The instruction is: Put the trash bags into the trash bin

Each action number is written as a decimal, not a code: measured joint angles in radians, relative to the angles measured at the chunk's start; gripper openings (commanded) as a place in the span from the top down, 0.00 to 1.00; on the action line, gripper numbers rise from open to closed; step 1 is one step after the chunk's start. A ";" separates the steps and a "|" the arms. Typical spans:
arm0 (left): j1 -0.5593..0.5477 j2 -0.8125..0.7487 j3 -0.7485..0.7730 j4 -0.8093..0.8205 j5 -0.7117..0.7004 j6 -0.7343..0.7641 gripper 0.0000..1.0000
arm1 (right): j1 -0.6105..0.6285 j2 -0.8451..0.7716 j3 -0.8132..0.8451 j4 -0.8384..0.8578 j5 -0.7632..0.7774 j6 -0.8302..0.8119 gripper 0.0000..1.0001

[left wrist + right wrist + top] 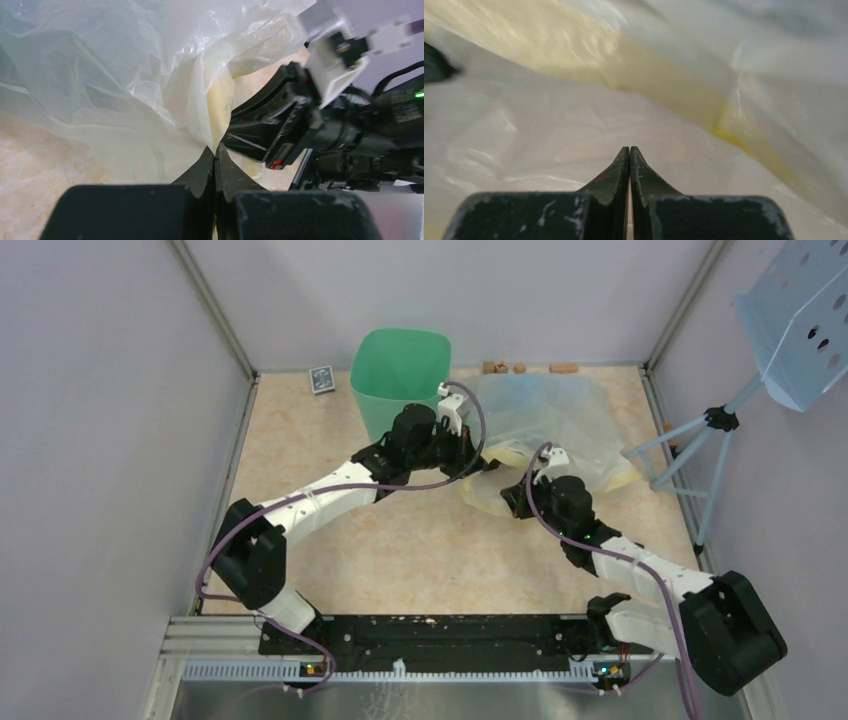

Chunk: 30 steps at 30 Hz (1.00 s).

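The mint-green trash bin [400, 375] stands upright at the back of the table. No black trash bags show in any view. Right of the bin lies a heap of clear and yellowish plastic bags [565, 420]. My left gripper [487, 464] reaches past the bin's front to the heap's left edge. It is shut there on a pinch of clear bag film [150, 100], which runs to a point at my left gripper [215, 151]. My right gripper [512, 500] is at the heap's near edge. In its wrist view my right gripper [630, 150] is shut over whitish film [549, 130]; no pinch shows.
A small dark card box [321, 379] lies left of the bin. Brown cork-like pieces [503, 367] sit along the back wall. A pale blue perforated tray [800, 320] on a tripod [700, 450] stands at the right. Grey walls enclose the table.
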 measured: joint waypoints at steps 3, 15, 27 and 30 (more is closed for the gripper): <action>0.012 -0.016 -0.028 0.059 0.010 -0.043 1.00 | 0.000 0.066 -0.027 0.054 -0.002 0.009 1.00; 0.003 -0.053 -0.071 0.066 -0.075 -0.032 0.81 | 0.125 0.135 -0.104 0.149 0.160 -0.027 1.00; -0.090 -0.051 0.007 -0.093 -0.288 0.211 0.40 | 0.003 0.180 0.049 0.114 0.288 -0.110 1.00; -0.094 -0.050 0.022 -0.129 -0.312 0.265 0.22 | -0.029 0.170 0.090 0.087 0.283 -0.145 1.00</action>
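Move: The left hand has the trash bag's yellow rim pinched at its fingertips; the trash bag's body lies about 14 cm ahead, 13 cm to its right and 10 cm lower, and the trash bin some 12 cm ahead, 19 cm left and 5 cm lower. The right hand, fingers shut, is at the bag's mouth: the upper rim is roughly 7 cm ahead, 3 cm right and slightly above, and the bag's body about 18 cm ahead, 7 cm right and 5 cm below. With its fingers still shut, the right hand first sinks about 6.5 cm at the bag's mouth, edging back slightly, then sweeps forward and up by some 7 cm each and a few to the right, turning about 15 degrees clockwise, until the fingertips are under the upper yellow rim against the plastic. The left hand stays within 2 cm of its place, tips its fingers down and forward some 20 degrees and opens well over halfway, letting go of the rim it had pinched. ##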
